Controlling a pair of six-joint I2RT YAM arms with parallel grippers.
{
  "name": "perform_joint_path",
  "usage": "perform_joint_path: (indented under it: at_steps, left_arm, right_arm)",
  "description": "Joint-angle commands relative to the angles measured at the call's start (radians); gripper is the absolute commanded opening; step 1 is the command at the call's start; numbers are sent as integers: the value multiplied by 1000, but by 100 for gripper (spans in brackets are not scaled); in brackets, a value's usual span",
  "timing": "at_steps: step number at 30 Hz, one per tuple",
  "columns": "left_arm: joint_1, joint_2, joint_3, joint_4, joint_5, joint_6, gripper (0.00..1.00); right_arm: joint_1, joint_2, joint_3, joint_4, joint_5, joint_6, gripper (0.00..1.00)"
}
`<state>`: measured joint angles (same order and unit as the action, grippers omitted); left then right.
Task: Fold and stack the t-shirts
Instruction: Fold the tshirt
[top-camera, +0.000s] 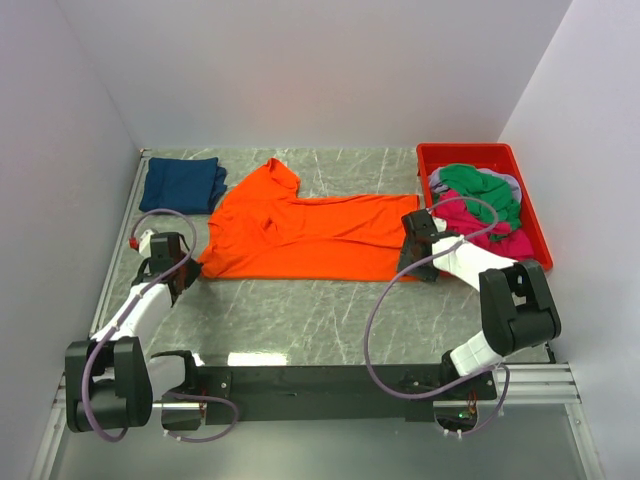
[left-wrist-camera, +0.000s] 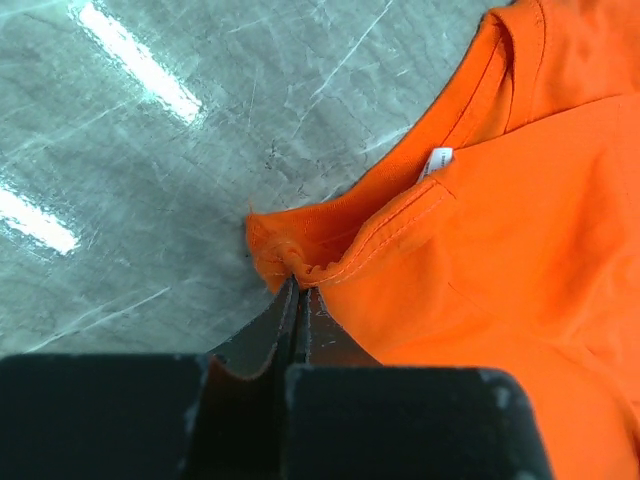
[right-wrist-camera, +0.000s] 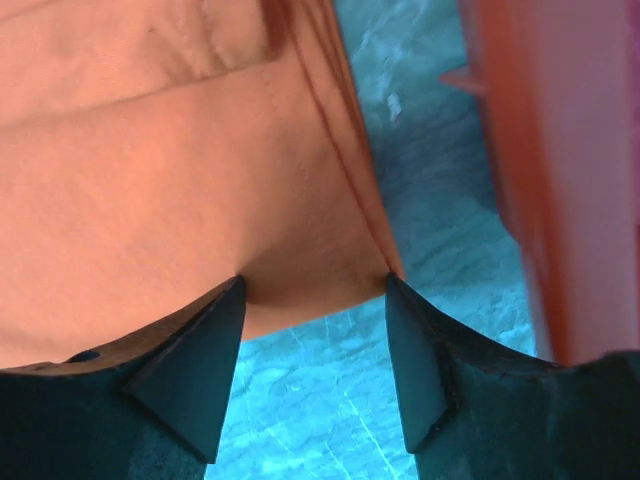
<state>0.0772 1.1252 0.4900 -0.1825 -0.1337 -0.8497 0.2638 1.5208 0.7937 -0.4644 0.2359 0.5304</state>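
Observation:
A bright orange t-shirt (top-camera: 300, 235) lies spread across the middle of the table, its collar and label (left-wrist-camera: 440, 158) in the left wrist view. My left gripper (top-camera: 185, 268) is at the shirt's left edge, shut on a bunched bit of orange collar (left-wrist-camera: 298, 285). At the shirt's near right corner, my right gripper (top-camera: 412, 262) stands open. The orange cloth (right-wrist-camera: 200, 150) reaches just to its two fingertips (right-wrist-camera: 314, 290), with the cloth's edge between them. A folded navy t-shirt (top-camera: 182, 183) rests at the back left.
A red plastic bin (top-camera: 465, 149) stands at the back right. It holds crumpled green (top-camera: 475, 185), pink (top-camera: 480, 228) and grey (top-camera: 510, 183) shirts. Its wall (right-wrist-camera: 560, 150) is close to the right of my right gripper. Enclosure walls ring the table.

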Motion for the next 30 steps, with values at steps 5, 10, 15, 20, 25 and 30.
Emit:
perform_joint_path:
  at_steps: [5, 10, 15, 20, 25, 30]
  left_arm:
    - [21, -16, -18, 66, 58, 21, 1]
    - [21, -21, -8, 54, 52, 21, 1]
    - [21, -73, -8, 29, 34, 24, 1]
    - [13, -102, -24, 20, 45, 29, 0]
    - [-62, -114, 8, -49, -30, 38, 9]
    - [-131, -205, 30, -135, -119, 17, 64]
  right_arm:
    - [-26, 26, 24, -51, 68, 40, 35]
    - [-28, 7, 38, -114, 146, 48, 0]
    - [-38, 4, 65, -177, 212, 40, 0]
    - [-43, 19, 76, -184, 209, 34, 0]
    - [-43, 10, 76, -178, 198, 23, 0]
    - [-43, -1, 70, -172, 184, 17, 0]
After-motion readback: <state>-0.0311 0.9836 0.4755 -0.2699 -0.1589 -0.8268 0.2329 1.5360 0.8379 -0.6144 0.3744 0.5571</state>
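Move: The right hand's open fingers straddle the t-shirt's near edge, its near right corner some 2 cm to the right and 1 cm lower; the red bin's middle is about 15 cm ahead and 14 cm to the right, its near wall only a few centimetres off. The left hand already pinches the shirt's near left corner between its shut fingertips, with the folded blue shirt about 20 cm ahead and 4 cm to the left of this hand. The right fingers shut on the shirt's near right corner and draw it about 4 cm right and 1.5 cm back along the table, close up to the bin's wall, rolling slightly. The left hand keeps its pinch at first and rises about 2 cm, then swings some 2 cm right and 1.5 cm back as its fingers open and let go of the near left corner. ##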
